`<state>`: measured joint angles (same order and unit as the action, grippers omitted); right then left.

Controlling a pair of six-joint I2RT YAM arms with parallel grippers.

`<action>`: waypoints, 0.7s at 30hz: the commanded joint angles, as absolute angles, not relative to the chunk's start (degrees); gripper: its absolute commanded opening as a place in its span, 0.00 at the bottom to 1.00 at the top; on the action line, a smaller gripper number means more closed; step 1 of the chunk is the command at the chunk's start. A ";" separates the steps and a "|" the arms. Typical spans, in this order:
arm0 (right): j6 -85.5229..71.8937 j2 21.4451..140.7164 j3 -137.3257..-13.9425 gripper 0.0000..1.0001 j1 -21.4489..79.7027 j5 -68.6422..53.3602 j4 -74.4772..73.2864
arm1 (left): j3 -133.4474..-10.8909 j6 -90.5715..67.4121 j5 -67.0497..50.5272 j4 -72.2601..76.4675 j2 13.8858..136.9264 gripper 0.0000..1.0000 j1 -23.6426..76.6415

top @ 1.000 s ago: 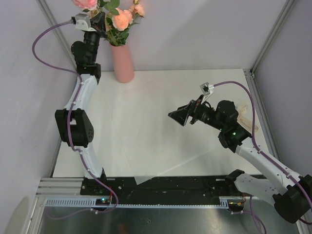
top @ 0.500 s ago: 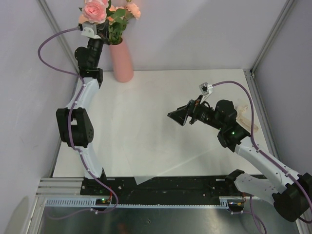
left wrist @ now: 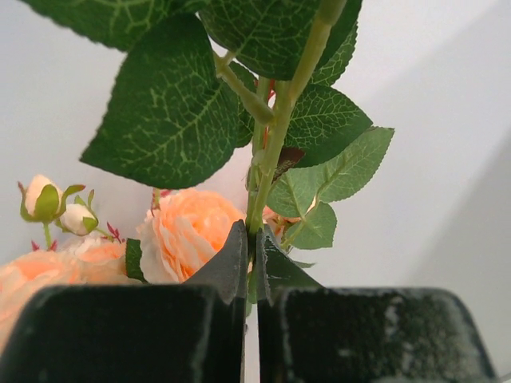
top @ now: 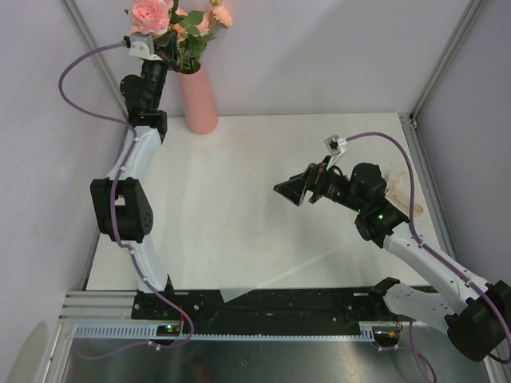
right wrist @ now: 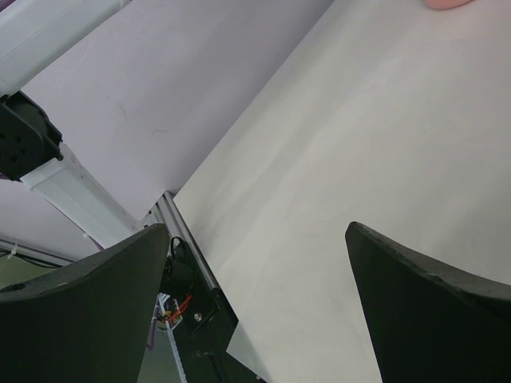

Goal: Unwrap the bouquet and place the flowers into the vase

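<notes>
The salmon-pink vase (top: 200,100) stands at the table's back left. The flowers (top: 152,13) of the bouquet, pink and peach roses with green leaves, rise from its mouth with no wrapping round them. My left gripper (top: 164,49) is just left of the vase's rim, high up. In the left wrist view it (left wrist: 254,233) is shut on a thin green stem (left wrist: 275,136), with a peach rose (left wrist: 192,231) and leaves behind. My right gripper (top: 289,190) hovers over the table's right half, open and holding nothing. The right wrist view shows it (right wrist: 257,231) above bare tabletop.
A cream, papery heap (top: 398,194) lies at the table's right edge behind the right arm. The corner of a thin pale sheet (top: 231,294) overhangs the near edge. Grey walls and metal frame posts (top: 443,60) close in the table.
My left gripper has shifted down and right with the stem, towards the vase's mouth. The roses have turned and resettled above the vase. The right arm has barely moved.
</notes>
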<state>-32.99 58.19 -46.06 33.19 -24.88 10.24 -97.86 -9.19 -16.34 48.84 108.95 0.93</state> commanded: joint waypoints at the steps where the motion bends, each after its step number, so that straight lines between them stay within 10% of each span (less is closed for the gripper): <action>1: -33.51 58.49 -46.20 0.99 33.52 -25.54 13.49 | -102.12 -12.25 -14.84 45.26 105.81 0.00 0.70; 21: -33.05 57.22 -46.27 0.99 33.73 -24.95 12.50 | -109.62 -11.91 -17.48 44.75 106.87 0.00 1.08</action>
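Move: The left hand already pinches the last rose's stem, high beside the vase. The vase's middle is about 17 cm ahead, 2 cm to the right and 36 cm below. The other roses' heads, already in the vase, are some 14 cm ahead, 5 cm right and 5 cm lower. From the idle right hand, the vase's middle is roughly 50 cm ahead, 29 cm left and 18 cm below. Still pinching the stem, the left hand lifts the rose about 5.5 cm, almost straight up beside the vase. ##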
